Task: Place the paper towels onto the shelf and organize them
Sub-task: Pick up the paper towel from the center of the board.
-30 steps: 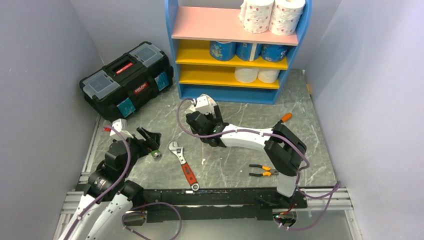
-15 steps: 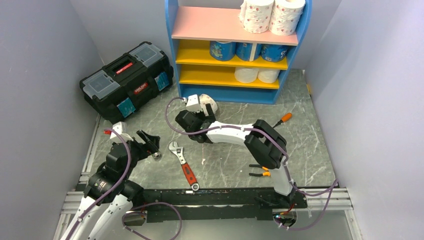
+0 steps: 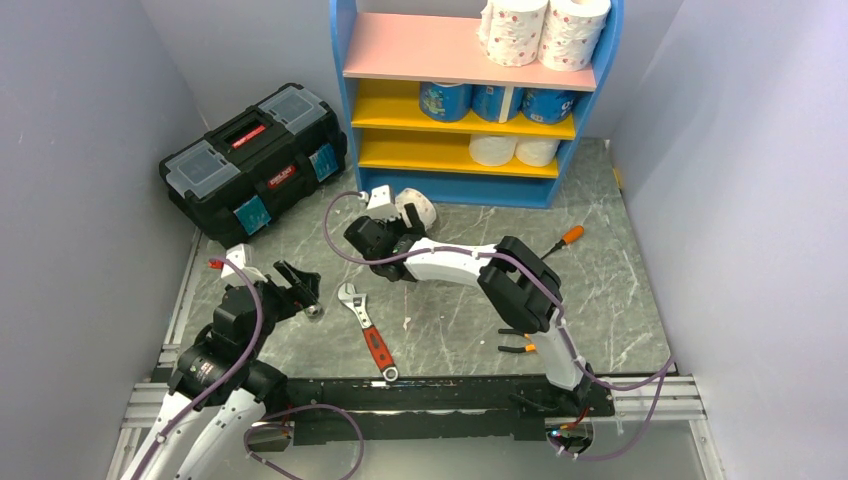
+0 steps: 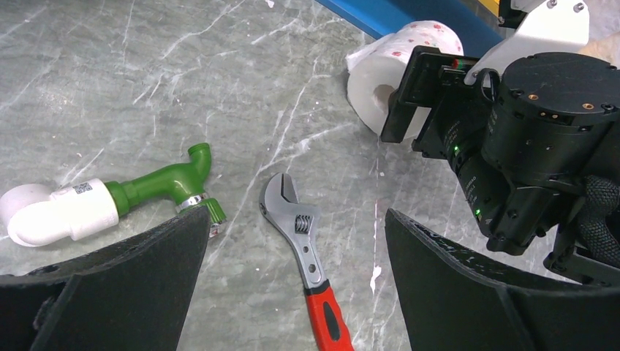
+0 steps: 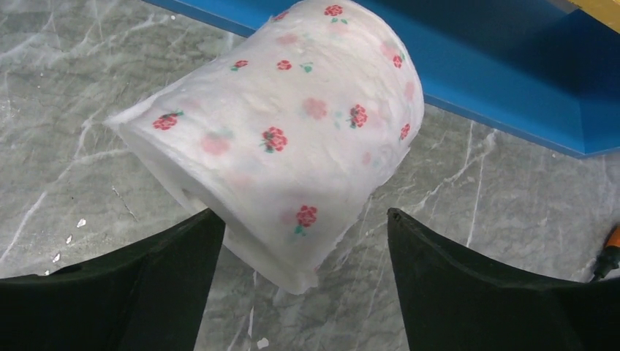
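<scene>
A rose-printed paper towel roll (image 3: 417,209) (image 5: 292,124) (image 4: 391,69) lies on its side on the floor in front of the blue-framed shelf (image 3: 344,100). My right gripper (image 3: 400,224) (image 5: 301,213) is open, its fingers on either side of the roll's near end, with a gap on the right side. On the shelf, two rose-printed rolls (image 3: 545,30) stand on the pink board, three blue-wrapped rolls (image 3: 495,101) on the upper yellow board, and two plain rolls (image 3: 515,150) on the lower one. My left gripper (image 3: 303,282) (image 4: 296,216) is open and holds nothing.
A black toolbox (image 3: 255,155) sits left of the shelf. A red-handled wrench (image 3: 366,330) (image 4: 311,270) lies under my left gripper, beside a green fitting on a white pipe (image 4: 110,203). Pliers (image 3: 525,343) and an orange-handled screwdriver (image 3: 566,238) lie to the right.
My right arm has swung left, so the roll on the floor now shows just right of its gripper. The left arm has not moved.
</scene>
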`<state>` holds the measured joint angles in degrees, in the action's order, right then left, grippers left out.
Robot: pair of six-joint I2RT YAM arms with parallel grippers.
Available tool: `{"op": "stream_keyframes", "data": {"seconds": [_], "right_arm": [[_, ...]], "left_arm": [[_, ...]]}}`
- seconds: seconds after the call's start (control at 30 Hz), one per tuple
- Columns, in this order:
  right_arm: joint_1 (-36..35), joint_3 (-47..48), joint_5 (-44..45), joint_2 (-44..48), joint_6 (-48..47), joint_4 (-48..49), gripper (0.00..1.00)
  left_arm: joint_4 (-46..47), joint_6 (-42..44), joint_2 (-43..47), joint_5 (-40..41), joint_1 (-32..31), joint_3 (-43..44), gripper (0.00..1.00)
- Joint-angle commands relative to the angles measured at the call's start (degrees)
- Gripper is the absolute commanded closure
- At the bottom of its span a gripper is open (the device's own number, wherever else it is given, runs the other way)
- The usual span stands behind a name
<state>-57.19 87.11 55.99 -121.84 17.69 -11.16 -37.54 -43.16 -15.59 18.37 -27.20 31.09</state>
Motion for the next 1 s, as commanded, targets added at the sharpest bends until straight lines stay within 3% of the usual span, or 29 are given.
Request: {"op": "stream_keyframes", "data": {"seconds": [0.0, 0.07, 0.23, 0.37, 0.63, 0.83, 0.97], "right_arm": [[0.8, 0.9, 1.5, 0.0, -0.7, -0.6, 0.21], [1.1, 0.8, 1.5, 0.0, -0.5, -1.0, 0.3], [1.2, -0.3, 1.0, 1.9, -0.6, -1.2, 0.64], [1.1, -0.3, -1.3, 5.6, -0.1, -4.1, 0.77], [2.1, 3.1, -12.4, 17.6, 1.9, -20.1, 0.8], [8.3, -1.1, -30.5, 29.4, 6.4, -29.9, 0.79], [15.6, -10.4, -46.0, 39.1, 10.1, -28.7, 0.77]], "left_arm": [[1.4, -0.2, 0.0, 0.7, 0.2, -0.6, 0.05], [1.4, -0.2, -0.1, 0.6, 0.2, -0.7, 0.04], [1.6, -0.4, 0.0, 0.5, 0.2, -0.6, 0.04], [1.9, -0.4, -0.3, 0.1, 0.3, -0.4, 0.05], [2.6, -1.3, -1.2, -1.1, 0.2, -0.2, 0.05], [4.8, -2.9, -2.7, -3.3, 0.3, -1.2, 0.05], [6.4, -4.5, -4.2, -5.4, 0.3, -2.2, 0.06]]}}
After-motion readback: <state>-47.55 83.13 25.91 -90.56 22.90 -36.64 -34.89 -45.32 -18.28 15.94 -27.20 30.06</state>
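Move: The paper towel roll lies on its side right at the right hand's open fingers, its middle roughly 4 cm ahead, 1 cm to the left and 1 cm lower. Beyond it, the middle of the blue bottom shelf is some 12 cm ahead, 9 cm to the right and 4 cm down; the wrench lies on the board about 22 cm back and 9 cm to the left. From the left hand the roll is some 20 cm ahead, 24 cm to the right and 12 cm below. The right fingers pinch the roll's wall at its near end, the left one at the core and the right one on the outer wrap, while the hand barely shifts. With that grip kept, the hand lifts about 12 cm, swinging right and back from the blue bottom shelf; the wrist rolls its left side up some 20 degrees and tips the fingers further down. ##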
